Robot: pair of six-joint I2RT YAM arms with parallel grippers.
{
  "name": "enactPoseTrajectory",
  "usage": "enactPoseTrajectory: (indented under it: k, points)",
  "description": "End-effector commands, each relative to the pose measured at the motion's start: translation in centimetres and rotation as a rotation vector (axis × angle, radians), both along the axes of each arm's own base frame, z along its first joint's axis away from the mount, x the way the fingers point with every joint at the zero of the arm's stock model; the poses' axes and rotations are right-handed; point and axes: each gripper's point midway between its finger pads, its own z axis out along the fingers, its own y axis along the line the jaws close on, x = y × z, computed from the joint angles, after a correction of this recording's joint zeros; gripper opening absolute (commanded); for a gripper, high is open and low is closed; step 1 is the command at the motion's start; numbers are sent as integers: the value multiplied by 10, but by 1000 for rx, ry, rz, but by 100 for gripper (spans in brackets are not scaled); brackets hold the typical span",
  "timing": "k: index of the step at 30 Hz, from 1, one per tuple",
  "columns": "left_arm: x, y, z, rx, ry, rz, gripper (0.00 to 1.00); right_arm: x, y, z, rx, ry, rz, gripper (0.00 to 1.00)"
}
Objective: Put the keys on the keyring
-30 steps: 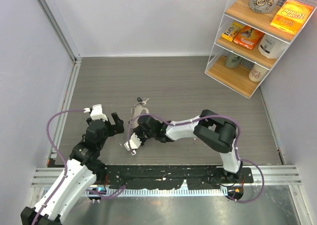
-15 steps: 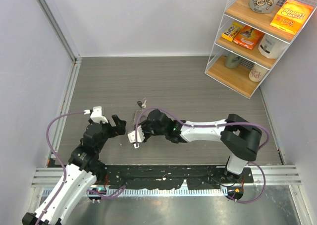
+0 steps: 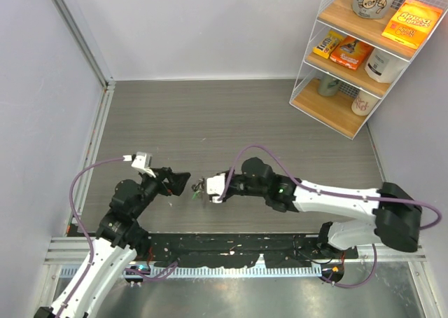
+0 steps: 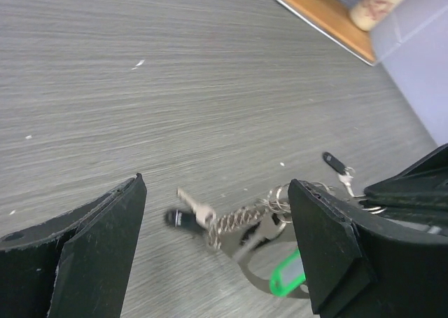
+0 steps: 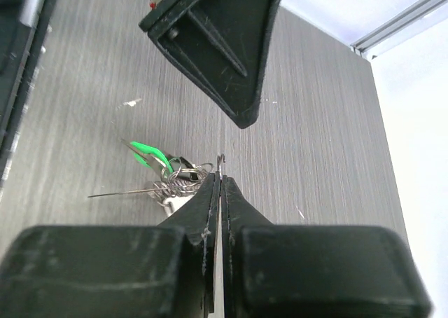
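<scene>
My right gripper (image 5: 220, 178) is shut on the keyring (image 4: 260, 270), a thin silvery loop with a bright green tag (image 4: 287, 276); a bit of wire pokes out past its fingertips. Keys hang from the bunch: a blurred silver one with a dark head (image 4: 183, 217) and another dark-headed one (image 4: 336, 164) further back. In the top view the bunch (image 3: 201, 190) sits at the right gripper's (image 3: 212, 192) tip near the front of the table. My left gripper (image 3: 180, 183) faces the bunch from the left, open, with the keys in view between its fingers (image 4: 112, 227).
A white wire shelf (image 3: 350, 52) with boxes, jars and mugs stands at the back right. A metal rail (image 3: 94, 143) runs along the left wall. The grey wood-grain table (image 3: 245, 115) stretches behind both arms.
The right arm has drawn back to the right and lifted the keyring bunch off the table. The left gripper has turned right toward the bunch and narrowed slightly.
</scene>
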Motion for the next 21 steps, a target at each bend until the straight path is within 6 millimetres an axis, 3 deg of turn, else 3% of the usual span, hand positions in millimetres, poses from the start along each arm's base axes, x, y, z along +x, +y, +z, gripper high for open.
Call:
enactPoseTrajectory:
  k: [1,3,7,13,17,21]
  points:
    - [-12,-30,42,-96,-124,-184,90,-13,-18,56,157,85,-54,6]
    - [-15,-36,51,-111,-147,-224,89,-17,-32,63,137,144,-88,6]
    - [-21,-48,67,-154,-170,-305,90,-27,-58,95,182,220,-142,6]
    - [-28,-76,83,-233,-153,-473,89,-37,-99,116,214,339,-251,6]
    - [-25,-96,78,-192,-121,-546,88,-44,-123,127,253,376,-293,6]
    - [-25,-134,64,-86,-60,-634,87,-54,-145,138,285,431,-323,6]
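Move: Hanging from the right fingers, the keyring has its middle about 2 cm left of and 5 cm below that hand. From the open left hand it lies roughly 5 cm to the right, 3 cm back and 3 cm lower. The loose key with the black fob lies on the table, some 22 cm right of the right hand, 2 cm farther out and 17 cm below; from the left hand it is about 28 cm right, 1 cm back and 14 cm down. Carrying the keyring to the right and up, the right hand goes about 12 cm across and 11 cm higher, easing back a little, its shut fingers keeping their grip as the wrist rolls and the fingertips lift. The left hand follows to the right by some 10 cm, rising slightly, and swings about 30 degrees clockwise so its open, empty fingers point more to the right. ##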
